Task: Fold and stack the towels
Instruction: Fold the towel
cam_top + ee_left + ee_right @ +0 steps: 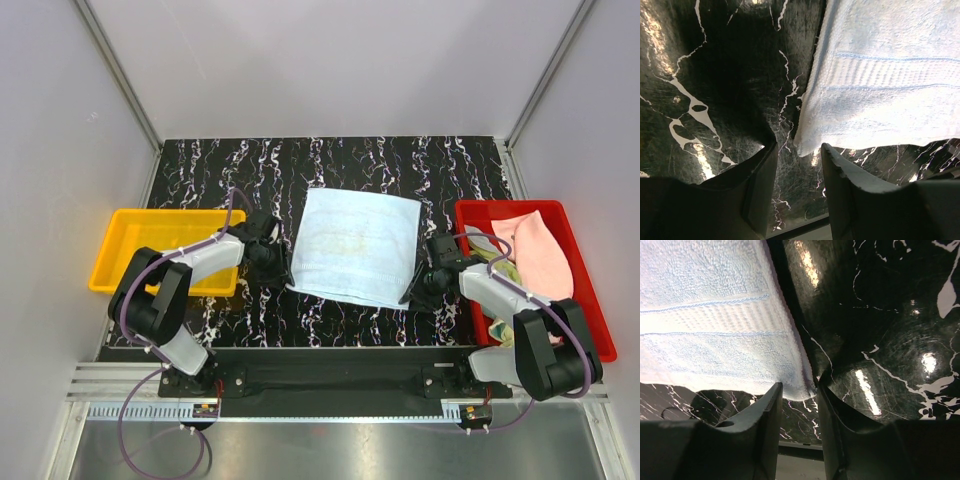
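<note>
A light blue towel [355, 245] lies folded flat in the middle of the black marble table. My left gripper [280, 272] is open at the towel's near left corner. In the left wrist view that corner [807, 142] rests on the table just past the tips of the left gripper [799, 146], with nothing between the fingers. My right gripper [415, 290] is open at the near right corner. In the right wrist view the towel corner [790, 375] lies loose at the tips of the right gripper [799, 386]. A pale pink towel [545, 250] and a yellow-green towel [503, 270] lie in the red tray [590, 300].
A yellow tray [130, 250] stands at the left beside my left arm, with nothing in it. The red tray stands at the right beside my right arm. Grey walls close in the table at the back and both sides.
</note>
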You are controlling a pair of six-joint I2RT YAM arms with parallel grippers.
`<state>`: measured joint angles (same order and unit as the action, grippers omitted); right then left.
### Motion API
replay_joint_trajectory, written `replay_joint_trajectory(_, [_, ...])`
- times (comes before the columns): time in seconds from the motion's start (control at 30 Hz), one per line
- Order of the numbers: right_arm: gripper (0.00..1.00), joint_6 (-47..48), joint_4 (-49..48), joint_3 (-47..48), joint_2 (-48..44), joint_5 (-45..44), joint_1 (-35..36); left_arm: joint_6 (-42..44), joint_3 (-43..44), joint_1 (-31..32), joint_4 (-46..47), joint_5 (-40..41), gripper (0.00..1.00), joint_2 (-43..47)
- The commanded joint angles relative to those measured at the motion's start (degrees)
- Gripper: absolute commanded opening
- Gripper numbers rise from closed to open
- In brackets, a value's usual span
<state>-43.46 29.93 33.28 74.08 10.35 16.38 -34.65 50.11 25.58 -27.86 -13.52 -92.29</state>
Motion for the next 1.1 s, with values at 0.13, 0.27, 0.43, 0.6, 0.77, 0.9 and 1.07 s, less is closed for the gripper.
replay_joint_trajectory(0.13, [0.38, -1.71, 1.27, 0.3, -1.49, -3.41, 0.23, -1.82, -2.2, -0.01, 3.42, -0.28, 0.45, -1.05])
replay_joint_trajectory(0.27, [0.34, -1.63, 1.18, 0.03, -1.93, -4.55, 0.32, -2.61, -2.82, -0.01, 4.48, -0.37, 0.43, -1.4])
replay_joint_trajectory(0.43, [0.32, -2.15, -1.36, -1.37, -1.05, -3.15, 0.32, -3.49, -3.52, -0.01, 5.88, -0.89, 0.38, -2.63])
replay_joint_trajectory(0.6, [0.29, -2.59, -2.69, -2.08, -0.43, -2.7, 0.41, -4.02, -3.88, -0.01, 6.68, -0.9, 0.29, -3.25])
replay_joint_trajectory(0.77, [0.05, -1.19, -1.11, -1.02, -1.22, -4.37, 0.32, -4.37, -3.44, -0.01, 6.68, -1.07, 0.01, -2.99])
replay_joint_trajectory(0.9, [0.0, 1.09, 2.14, 1.35, -4.46, -5.25, 0.4, -4.37, -2.47, -0.01, 5.1, -0.98, 0.0, -0.53])
replay_joint_trajectory(1.07, [0.0, 4.52, 8.55, 4.6, -9.21, -8.32, 0.32, -4.72, -1.68, -0.01, 1.67, 0.51, 0.0, 4.39])
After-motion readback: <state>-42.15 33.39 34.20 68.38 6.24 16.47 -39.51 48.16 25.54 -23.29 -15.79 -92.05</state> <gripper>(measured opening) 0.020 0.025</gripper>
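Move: At the towel's near left corner, the left hand's half-open fingers straddle the cloth, the corner almost at the hand point and about 1 cm below; the towel's middle is roughly 10 cm ahead and 12 cm to its right, the yellow tray's 9 cm ahead and 22 cm left. The right hand straddles the near right corner, also about 1 cm below, with the towel's middle some 14 cm ahead and 9 cm left, and the red bin's 6 cm ahead and 23 cm right. Sliding about 1.5 cm to the right and very slightly down, the left hand closes on the near left corner, pinches it, then eases a little back left. The right hand stays low, barely shifting right as it shuts on the near right corner, then rises nearly 2 cm with that corner pinched, drifting about 1 cm right overall. ##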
